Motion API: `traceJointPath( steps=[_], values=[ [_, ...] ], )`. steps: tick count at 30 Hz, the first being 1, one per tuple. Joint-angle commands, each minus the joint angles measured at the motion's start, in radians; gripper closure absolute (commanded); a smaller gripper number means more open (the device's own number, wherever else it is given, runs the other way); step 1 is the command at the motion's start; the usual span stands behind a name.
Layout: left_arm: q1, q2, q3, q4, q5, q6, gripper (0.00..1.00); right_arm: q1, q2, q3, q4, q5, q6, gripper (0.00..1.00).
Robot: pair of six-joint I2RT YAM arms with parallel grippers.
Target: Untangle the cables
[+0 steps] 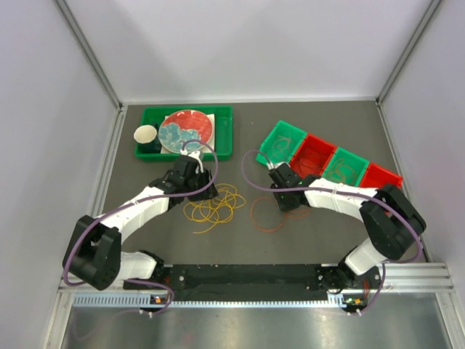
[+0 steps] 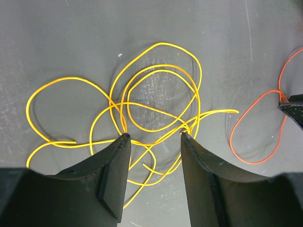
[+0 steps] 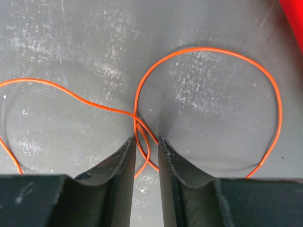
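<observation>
A tangle of yellow cables (image 1: 215,203) lies on the grey table, between the arms. In the left wrist view, its loops (image 2: 163,44) spread out ahead of my left gripper (image 2: 155,136). That gripper is open, with its tips above the near strands and nothing pinched. An orange cable (image 1: 263,218) lies apart to the right. My right gripper (image 1: 283,202) is lowered onto it. In the right wrist view, the crossing of the orange loops (image 3: 208,48) sits between the narrowed fingers of the right gripper (image 3: 147,138), with a gap still showing on both sides of the strands.
A green tray (image 1: 221,145) at the back left holds a red plate (image 1: 187,131) and a white cup (image 1: 145,134). A row of green and red bins (image 1: 312,156) runs along the back right, close behind the right gripper. White walls stand on three sides.
</observation>
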Motion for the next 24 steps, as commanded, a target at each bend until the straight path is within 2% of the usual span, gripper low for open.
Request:
traceJointPath(
  steps=[1, 4, 7, 8, 10, 14, 24],
  values=[
    [0.005, -0.006, 0.017, 0.026, 0.005, 0.007, 0.49, 0.022, 0.032, 0.005, -0.060, 0.061, 0.051, 0.75],
    [0.005, -0.009, 0.017, 0.024, 0.005, 0.008, 0.49, 0.029, 0.041, 0.006, -0.058, 0.066, 0.061, 0.76],
    [0.005, -0.009, 0.019, 0.026, 0.004, 0.007, 0.49, 0.040, 0.055, 0.011, -0.058, 0.061, 0.070, 0.82],
    [0.005, -0.011, 0.019, 0.026, 0.004, 0.005, 0.49, 0.046, 0.065, 0.012, -0.055, 0.061, 0.073, 0.90],
    [0.005, -0.007, 0.020, 0.029, 0.008, 0.004, 0.49, 0.052, 0.078, 0.014, -0.055, 0.063, 0.081, 1.00],
    [0.005, -0.004, 0.024, 0.027, 0.010, 0.007, 0.49, 0.057, 0.061, 0.012, -0.058, 0.070, 0.088, 1.00],
    [0.005, -0.003, 0.033, 0.026, -0.002, 0.005, 0.49, 0.052, -0.227, 0.124, -0.185, 0.230, 0.074, 1.00]
  ],
)
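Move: Directly at the right fingertips, practically touching the table, lies the crossing of the orange cable, within about 1 cm. The yellow cable's tangle sits some 18 cm to the left and about level with it; the nearer red bin is about 15 cm ahead and 8 cm right, and the end green bin about 18 cm straight ahead. From the left hand, the orange crossing is roughly 19 cm right, 4 cm back and 6 cm below. Closing from about a quarter open to fully shut, the right fingers pinch the orange cable beside its crossing while the hand edges barely 1 cm left along the table. Then the hand lifts nearly 4 cm, drifting some 1.5 cm right, with its grip kept and the wrist almost unturned. ##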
